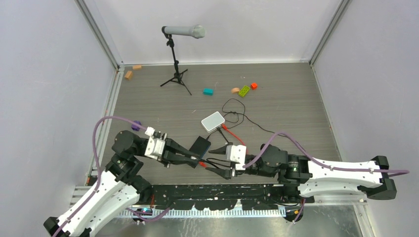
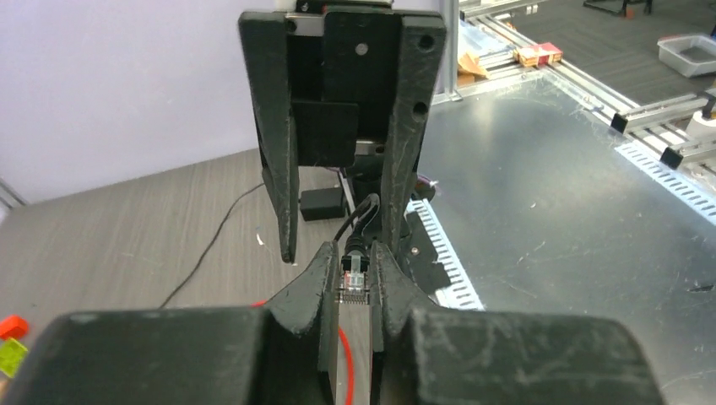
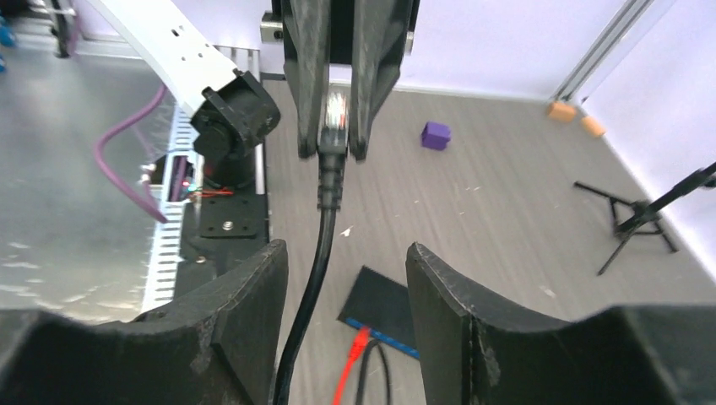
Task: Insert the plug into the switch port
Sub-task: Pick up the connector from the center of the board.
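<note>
My left gripper (image 2: 355, 253) is shut on the plug (image 2: 355, 274), a clear-tipped connector with a black boot on a black cable. In the right wrist view the plug (image 3: 336, 110) sits between the left gripper's fingertips (image 3: 308, 143), tip pointing away. Its black cable (image 3: 317, 245) hangs down between the fingers of my right gripper (image 3: 346, 253), which is open and touches nothing. The switch (image 3: 380, 299), a flat black box with a blue edge (image 3: 397, 342), lies on the table below. A red connector (image 3: 359, 342) and a black lead sit at that edge. Both grippers meet near the front (image 1: 210, 167).
A white rounded box (image 1: 213, 121) lies just behind the switch (image 1: 200, 144), with thin black cables (image 1: 237, 111) looping beyond it. A microphone on a tripod (image 1: 175, 59) and several toy blocks (image 1: 244, 91) stand at the back. A purple block (image 3: 436, 135) lies at the left.
</note>
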Motion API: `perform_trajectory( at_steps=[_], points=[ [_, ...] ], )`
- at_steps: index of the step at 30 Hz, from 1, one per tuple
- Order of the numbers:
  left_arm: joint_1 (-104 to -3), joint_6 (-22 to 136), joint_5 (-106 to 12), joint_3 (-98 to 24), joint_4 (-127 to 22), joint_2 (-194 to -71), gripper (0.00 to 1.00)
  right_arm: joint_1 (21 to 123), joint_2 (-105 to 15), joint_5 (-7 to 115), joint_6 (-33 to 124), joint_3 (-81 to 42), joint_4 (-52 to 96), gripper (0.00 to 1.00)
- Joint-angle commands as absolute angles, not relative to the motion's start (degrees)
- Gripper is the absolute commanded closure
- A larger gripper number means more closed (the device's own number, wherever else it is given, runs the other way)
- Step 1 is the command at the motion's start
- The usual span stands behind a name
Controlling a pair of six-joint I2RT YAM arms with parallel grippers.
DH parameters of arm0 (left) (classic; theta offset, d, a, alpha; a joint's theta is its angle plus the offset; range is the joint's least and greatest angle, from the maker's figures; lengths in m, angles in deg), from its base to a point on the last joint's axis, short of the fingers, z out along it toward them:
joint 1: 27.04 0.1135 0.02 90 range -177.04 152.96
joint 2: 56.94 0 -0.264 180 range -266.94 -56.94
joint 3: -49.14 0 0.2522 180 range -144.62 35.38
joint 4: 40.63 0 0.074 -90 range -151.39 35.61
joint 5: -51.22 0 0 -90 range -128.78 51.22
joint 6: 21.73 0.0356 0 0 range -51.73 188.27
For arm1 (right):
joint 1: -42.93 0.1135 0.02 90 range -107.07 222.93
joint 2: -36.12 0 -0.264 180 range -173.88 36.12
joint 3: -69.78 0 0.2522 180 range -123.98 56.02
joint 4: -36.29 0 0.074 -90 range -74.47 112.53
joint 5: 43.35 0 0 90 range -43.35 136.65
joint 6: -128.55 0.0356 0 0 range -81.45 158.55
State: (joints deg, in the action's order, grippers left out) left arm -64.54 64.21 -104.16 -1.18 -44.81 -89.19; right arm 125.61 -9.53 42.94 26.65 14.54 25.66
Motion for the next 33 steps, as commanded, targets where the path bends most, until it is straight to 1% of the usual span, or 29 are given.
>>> perform_trajectory(
  at_steps=[1, 5, 7, 11, 14, 17, 22, 24, 25, 27, 28, 29, 30, 32, 33],
  points=[
    [-64.7, 50.3, -100.3, 4.1, -27.0, -87.5, 1.00, 125.5, -10.9, 41.6, 14.9, 14.7, 35.8, 0.42],
    [-64.7, 50.2, -99.8, 5.0, -26.9, -86.9, 1.00, 125.5, -12.3, 42.4, 13.5, 14.4, 38.0, 0.42],
    [-64.7, 50.6, -99.9, 5.1, -26.9, -86.9, 1.00, 125.5, -12.5, 42.7, 13.5, 14.5, 38.8, 0.44],
    [-64.8, 51.7, -100.0, 4.9, -28.1, -86.7, 1.00, 125.6, -13.2, 43.5, 14.2, 14.2, 38.5, 0.52],
    [-64.7, 52.7, -100.6, 5.0, -28.8, -86.7, 1.00, 125.6, -13.2, 43.6, 14.9, 14.5, 38.5, 0.61],
    [-64.7, 53.5, -101.0, 5.0, -29.3, -86.7, 1.00, 125.6, -13.0, 43.4, 15.6, 15.1, 39.0, 0.65],
    [-64.7, 53.6, -101.0, 5.0, -29.3, -86.6, 1.00, 125.5, -12.8, 43.5, 16.6, 15.2, 39.4, 0.77],
    [-64.7, 53.8, -101.0, 5.0, -29.6, -86.7, 1.00, 125.6, -12.8, 43.8, 16.9, 15.1, 39.4, 0.80],
    [-64.8, 53.8, -101.1, 5.0, -29.9, -86.7, 1.00, 125.6, -12.7, 43.9, 17.1, 15.1, 39.4, 0.82],
    [-64.7, 54.0, -101.4, 5.0, -30.2, -86.7, 1.00, 125.6, -12.4, 43.9, 17.7, 14.9, 39.0, 0.92],
    [-64.7, 54.4, -101.3, 5.0, -30.5, -86.7, 0.97, 125.6, -12.1, 43.4, 18.2, 14.6, 38.5, 0.98],
    [-64.7, 54.7, -100.8, 5.0, -31.0, -86.6, 0.87, 125.6, -11.8, 42.6, 19.0, 14.2, 37.7, 0.99],
    [-64.7, 54.9, -100.4, 5.1, -31.3, -86.4, 0.68, 125.6, -11.6, 41.4, 19.9, 13.8, 36.9, 1.00],
    [-64.7, 55.5, -100.0, 5.6, -31.2, -85.5, 0.49, 125.6, -10.8, 38.2, 21.4, 13.3, 35.3, 1.00],
    [-64.7, 56.0, -99.6, 5.8, -31.2, -84.8, 0.41, 125.6, -10.5, 37.3, 22.4, 12.8, 33.7, 1.00]
  ],
)
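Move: The plug is already in the left hand's shut tips, about 1 cm to that hand's right, its cable trailing towards the open right gripper, some 5 cm right of the left hand, 1 cm back and 2 cm lower. From the right hand the plug lies about 4 cm left, 1 cm ahead and 2 cm up. Some 30 cm below, the black box lies about 13 cm ahead of the plug and level with it sideways, the white box roughly 14 cm beyond the black box and 5 cm farther right. Leftward and up, each by 1.5 to 2 cm, the right hand eases in around the cable, rolling about 10 degrees so its forward side rises, then shuts its fingers on the boot just behind the plug. The left hand dips about 1.5 cm and comes back up, holds the plug steady while the right closes, and only then opens, letting go. ##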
